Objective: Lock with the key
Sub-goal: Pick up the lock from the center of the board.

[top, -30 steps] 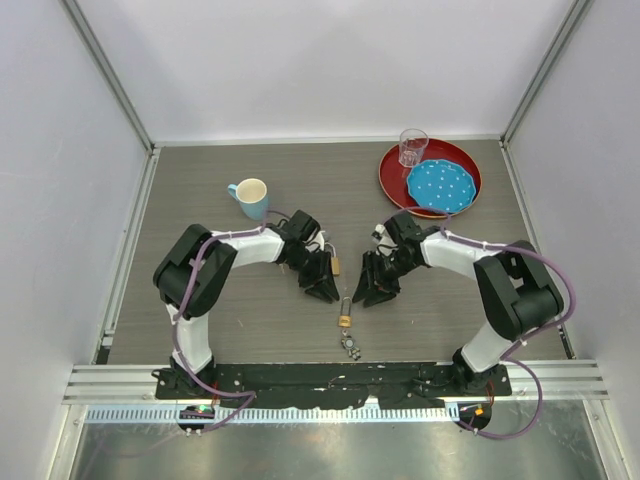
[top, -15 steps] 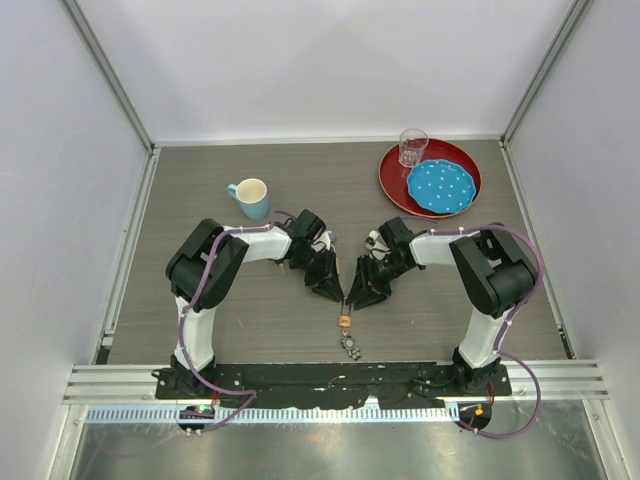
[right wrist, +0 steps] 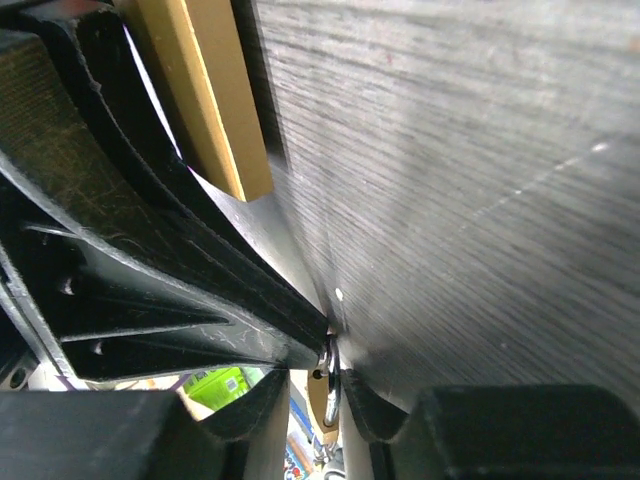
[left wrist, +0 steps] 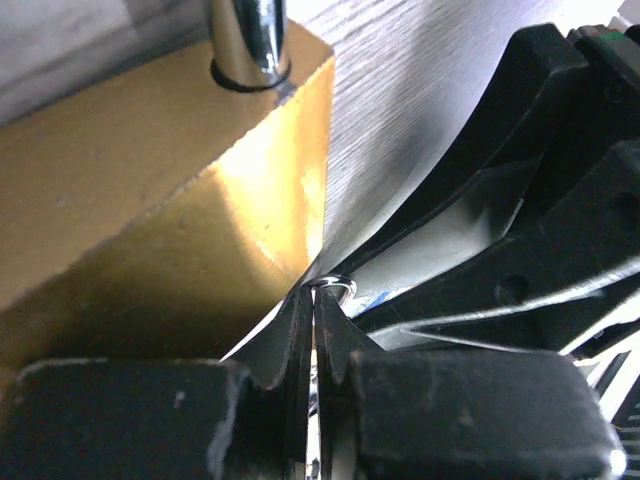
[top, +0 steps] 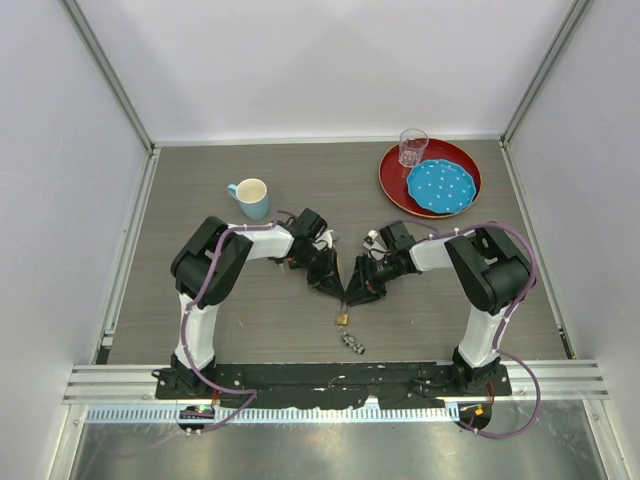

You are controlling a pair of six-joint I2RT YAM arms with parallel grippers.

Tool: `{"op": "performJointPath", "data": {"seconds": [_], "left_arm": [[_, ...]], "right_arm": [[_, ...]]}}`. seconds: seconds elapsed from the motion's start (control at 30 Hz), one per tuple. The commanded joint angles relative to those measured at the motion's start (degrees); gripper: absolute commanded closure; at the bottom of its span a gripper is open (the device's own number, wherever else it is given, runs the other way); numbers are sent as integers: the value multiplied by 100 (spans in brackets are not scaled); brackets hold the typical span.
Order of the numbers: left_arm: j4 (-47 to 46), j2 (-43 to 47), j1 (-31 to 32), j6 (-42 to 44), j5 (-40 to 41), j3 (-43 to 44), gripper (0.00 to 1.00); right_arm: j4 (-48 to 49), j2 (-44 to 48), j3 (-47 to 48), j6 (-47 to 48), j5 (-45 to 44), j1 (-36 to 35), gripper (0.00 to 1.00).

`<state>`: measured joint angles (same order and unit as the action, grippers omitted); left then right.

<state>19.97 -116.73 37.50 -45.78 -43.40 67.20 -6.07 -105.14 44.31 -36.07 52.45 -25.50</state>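
The brass padlock [left wrist: 150, 200] with its silver shackle [left wrist: 245, 40] fills the left wrist view and shows as a brass edge [right wrist: 205, 100] in the right wrist view. My left gripper [top: 338, 288] [left wrist: 315, 300] is shut on a thin silver ring [left wrist: 340, 287] beside the padlock's corner. My right gripper [top: 352, 296] [right wrist: 315, 385] meets it tip to tip, fingers slightly apart around a silver ring [right wrist: 330, 385] with a brass piece behind it. The key is hidden.
A tiny brass padlock [top: 343, 318] with a silver keychain [top: 352, 343] lies just in front of the grippers. A blue mug [top: 250, 197] stands at back left. A red tray [top: 390, 175] at back right holds a blue plate [top: 441, 186] and a glass [top: 412, 147].
Both grippers have moved inward until their tips meet at the table's centre. The left jaws have closed on the ring. The right jaws have narrowed.
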Motion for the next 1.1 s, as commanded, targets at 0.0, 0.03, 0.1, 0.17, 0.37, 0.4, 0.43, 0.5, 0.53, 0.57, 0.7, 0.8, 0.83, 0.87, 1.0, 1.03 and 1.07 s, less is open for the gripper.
{"op": "performJointPath", "data": {"seconds": [0.0, 0.03, 0.1, 0.17, 0.37, 0.4, 0.43, 0.5, 0.53, 0.57, 0.7, 0.8, 0.83, 0.87, 1.0, 1.03, 1.07], "left_arm": [[-98, -157, 30, -28, -90, 179, 93], [-89, -157, 30, -28, -90, 197, 93], [-98, -96, 30, -36, -90, 215, 92], [-63, -61, 30, -36, -99, 223, 91], [235, 369, 21, 78, 7, 346, 82], [366, 448, 21, 95, 24, 373, 79], [437, 658, 21, 148, 33, 425, 78], [735, 861, -5, 227, 156, 679, 73], [832, 1045, -32, 297, 208, 785, 72], [938, 1142, -84, 324, 278, 890, 71], [1229, 1573, -321, 307, 411, 1409, 64], [1133, 1916, -558, 193, 481, 1787, 61], [1071, 1986, -611, 157, 473, 1962, 61], [897, 2144, -664, 61, 455, 2042, 59], [158, 2513, -858, -246, 315, 2280, 53], [17, 2584, -901, -291, 297, 2306, 52], [-201, 2646, -911, -317, 305, 2367, 50]], "right_arm": [[510, -77, -2, -75, -182, -26, 73], [501, -50, 7, -66, -217, -34, 76], [370, -41, 68, 3, -340, -34, 87], [238, -76, 112, 39, -367, -26, 94], [-219, 169, 323, 224, -393, -34, 99], [-307, 335, 358, 224, -393, -26, 99], [-438, 415, 454, 232, -376, -26, 98], [-579, 704, 560, 250, -384, -26, 98], [-658, 810, 691, 250, -393, -26, 99], [-790, 907, 762, 241, -393, -34, 99], [-1054, 1346, 1262, 145, -419, -26, 98], [-1177, 1637, 1649, -30, -437, 18, 99], [-1178, 1759, 1755, -83, -454, 36, 98], [-1169, 1830, 1852, -154, -498, 45, 99], [-1160, 2103, 2431, -531, -682, 246, 98], [-1108, 2155, 2511, -776, -727, 386, 99], [-1055, 2260, 2590, -909, -770, 448, 99]]}}
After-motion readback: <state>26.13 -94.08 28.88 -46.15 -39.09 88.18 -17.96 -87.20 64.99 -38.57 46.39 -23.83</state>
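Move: The small brass padlock's shackle lies right between the two grippers near the table. The lock's middle is some 4 cm nearer the base than the left hand and 1 cm to its right, and about 3 cm back and 1 cm left of the right hand, a centimetre or so lower. Its keys trail roughly 10 cm back and 1 cm left or right of neither by more, 1 cm to the right of the right hand. The large brass padlock lies about 10 cm ahead and 5 cm left of the right hand. Close the right gripper on the small padlock's shackle while the left stays nearly shut beside it. Then open the left gripper to about half and raise it clear, 26 cm up and 10 forward; with the right keep the pinch and lift the lock some 18 cm, carrying it 8 cm forward towards the large padlock, fingers swinging forward about 25 degrees. ##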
